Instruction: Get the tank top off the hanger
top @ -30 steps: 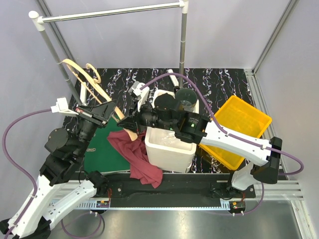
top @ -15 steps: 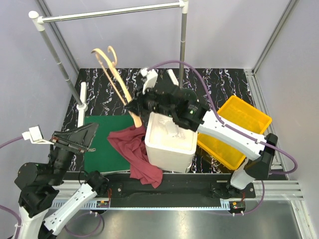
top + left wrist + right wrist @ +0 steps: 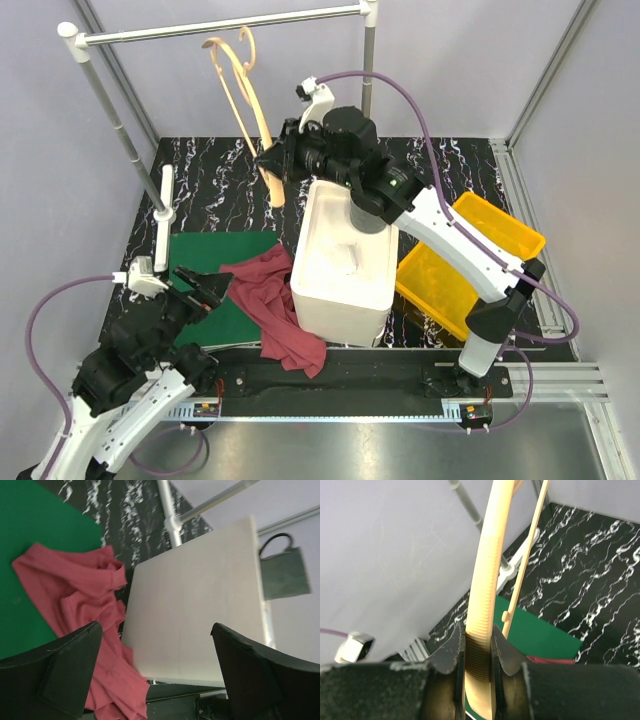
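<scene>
The maroon tank top [image 3: 276, 316] lies crumpled on the green mat and the table's front edge, against the white bin, free of the hanger. It also shows in the left wrist view as the tank top [image 3: 85, 605]. The tan wooden hanger [image 3: 243, 98] is raised high, its hook close under the rail. My right gripper [image 3: 277, 172] is shut on one end of its arm; the right wrist view shows the ribbed hanger [image 3: 492, 555] pinched in the gripper [image 3: 479, 640]. My left gripper [image 3: 205, 290] stands open and holds nothing, just left of the tank top; its wrist view shows the gripper [image 3: 155, 628] wide apart.
A white bin [image 3: 340, 265] stands mid-table, with a yellow tray [image 3: 480, 250] to its right. The green mat [image 3: 215, 260] lies at the left. A grey rail [image 3: 220, 25] on two posts spans the back, one post [image 3: 369, 70] behind the right arm.
My left gripper has opened and its arm has drawn back to the near left. My right arm has carried the hanger up and back toward the rail. The tank top has stayed put.
</scene>
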Controlling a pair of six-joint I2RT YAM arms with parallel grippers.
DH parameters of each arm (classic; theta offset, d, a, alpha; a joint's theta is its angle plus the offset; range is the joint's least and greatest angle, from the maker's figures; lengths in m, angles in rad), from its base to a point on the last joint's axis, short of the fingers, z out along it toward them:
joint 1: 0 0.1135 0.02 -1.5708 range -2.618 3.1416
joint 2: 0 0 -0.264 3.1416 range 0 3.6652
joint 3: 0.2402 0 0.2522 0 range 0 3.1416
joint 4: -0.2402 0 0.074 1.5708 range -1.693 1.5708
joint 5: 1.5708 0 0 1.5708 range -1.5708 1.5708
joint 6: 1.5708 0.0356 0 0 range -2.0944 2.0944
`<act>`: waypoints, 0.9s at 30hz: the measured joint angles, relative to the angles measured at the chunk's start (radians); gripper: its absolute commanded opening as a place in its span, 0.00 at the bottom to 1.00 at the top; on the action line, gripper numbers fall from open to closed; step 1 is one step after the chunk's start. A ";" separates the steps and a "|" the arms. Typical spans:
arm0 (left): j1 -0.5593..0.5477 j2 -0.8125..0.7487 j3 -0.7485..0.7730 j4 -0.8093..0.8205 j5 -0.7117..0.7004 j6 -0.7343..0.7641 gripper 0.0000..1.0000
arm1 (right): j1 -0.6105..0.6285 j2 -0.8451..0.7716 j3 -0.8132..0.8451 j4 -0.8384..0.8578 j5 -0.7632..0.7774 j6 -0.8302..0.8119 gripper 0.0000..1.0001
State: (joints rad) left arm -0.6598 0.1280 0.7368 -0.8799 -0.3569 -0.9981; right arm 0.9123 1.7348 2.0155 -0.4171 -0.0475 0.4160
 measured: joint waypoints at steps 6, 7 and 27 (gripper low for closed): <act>0.000 0.093 -0.031 -0.053 0.000 -0.078 0.99 | -0.064 0.078 0.146 -0.048 -0.019 0.019 0.00; 0.000 0.113 -0.032 -0.056 0.000 -0.089 0.99 | -0.075 0.093 0.167 -0.056 -0.025 0.025 0.00; 0.000 0.260 -0.141 -0.099 0.001 -0.268 0.99 | -0.158 0.213 0.259 -0.149 -0.160 0.090 0.00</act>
State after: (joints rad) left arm -0.6598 0.3882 0.5957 -0.9787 -0.3561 -1.2663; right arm 0.7544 1.9476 2.2749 -0.5659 -0.2073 0.5060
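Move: The left hand hovers wide open, with the tank top's middle about 9 cm to its right, 2 cm farther out and some 23 cm below. The green mat lies under it, 5 cm ahead and 2 cm left; the white box stands about 22 cm right, 5 cm ahead, 13 cm lower. From the right hand, already gripping the hanger, the rail is roughly 25 cm ahead, 2 cm left and 10 cm up; the rack's right post stands about 24 cm ahead, 17 cm right. Down goes the left hand, about 11 cm towards the tank top, tipping its fingers some 25 degrees downwards and staying wide open, without touching cloth. Meanwhile the right hand keeps its pinch on the hanger's end and carries it about 7 cm forward towards the rail, first lifting slightly, then sinking several centimetres, with a slight tilt of the wrist. ##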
